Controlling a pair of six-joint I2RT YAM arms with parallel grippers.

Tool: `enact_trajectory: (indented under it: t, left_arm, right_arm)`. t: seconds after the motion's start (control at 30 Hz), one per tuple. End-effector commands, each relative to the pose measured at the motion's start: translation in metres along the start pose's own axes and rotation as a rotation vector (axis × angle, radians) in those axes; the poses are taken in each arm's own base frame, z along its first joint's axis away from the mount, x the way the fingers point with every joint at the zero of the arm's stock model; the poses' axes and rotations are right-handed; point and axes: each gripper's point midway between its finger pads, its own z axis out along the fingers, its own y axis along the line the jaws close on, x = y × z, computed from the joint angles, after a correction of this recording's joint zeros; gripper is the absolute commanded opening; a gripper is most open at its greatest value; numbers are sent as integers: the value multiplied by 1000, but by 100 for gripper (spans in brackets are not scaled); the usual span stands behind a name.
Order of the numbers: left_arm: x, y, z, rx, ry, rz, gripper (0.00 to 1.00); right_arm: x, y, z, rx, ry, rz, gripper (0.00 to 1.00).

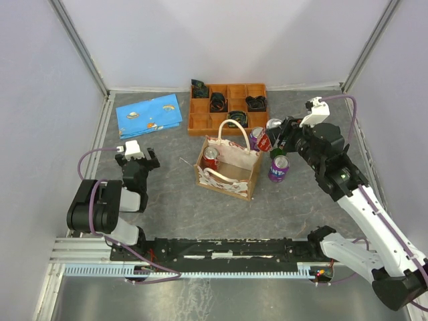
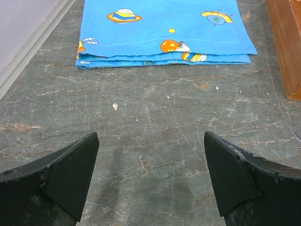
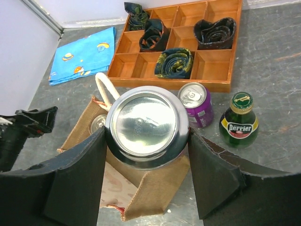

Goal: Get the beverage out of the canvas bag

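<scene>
The cream canvas bag stands open at the table's middle, its tan inside showing in the right wrist view. My right gripper is shut on a red beverage can, whose silver end faces the wrist camera. The can is lifted just past the bag's right rim. A second red can stands inside the bag. My left gripper is open over bare table, left of the bag.
A purple can and a green Perrier bottle stand right of the bag, with another purple can nearer. An orange compartment tray with rolled ties sits behind. A blue printed cloth lies far left.
</scene>
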Motion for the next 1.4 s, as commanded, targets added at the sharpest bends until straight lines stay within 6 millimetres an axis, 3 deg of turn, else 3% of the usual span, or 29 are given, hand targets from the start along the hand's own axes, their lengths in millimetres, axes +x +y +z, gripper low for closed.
enact_trajectory:
  t: [0.0, 0.17, 0.3, 0.63, 0.73, 1.03, 1.37]
  left_arm:
    - [-16, 0, 6, -8, -54, -9, 99]
    - [-16, 0, 6, -6, -54, -9, 99]
    - [-16, 0, 6, -7, -55, -9, 99]
    - [-16, 0, 6, -8, -55, -9, 99]
    - [-16, 0, 6, -7, -54, -9, 99]
    - [-17, 0, 6, -8, -56, -9, 99]
    - [-16, 0, 6, -7, -54, -9, 99]
  right_arm:
    - [-47, 23, -13, -96, -136, 90, 0]
    - [-29, 23, -18, -106, -39, 38, 0]
    - [-3, 26, -19, -141, 90, -9, 0]
    - [46, 0, -35, -60, 242, -42, 0]
    - [69, -2, -36, -77, 316, -41, 0]
    - [123, -10, -27, -81, 421, -50, 0]
    - [151, -18, -8, -8, 437, -142, 0]
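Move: The bare table spot beside the canvas bag's near right corner, where the held red can is being taken, is about 8 cm back, 1 cm left and some 28 cm below the right hand. The near purple can stands about 1 cm ahead and 5 cm right, the green bottle 7 cm ahead and 5 cm right; the bag's middle is 1 cm back and 12 cm left. From the left hand, that spot is some 14 cm back and 44 cm right. The red can, still pinched between the right hand's fingers, is carried down some 16 cm and back about 8 cm, towards the table just outside the bag's near right corner. On the way the wrist tips the fingers downward by nearly 30 degrees and swings slightly counter-clockwise; the grip stays unchanged, and the descent slows at the end. ##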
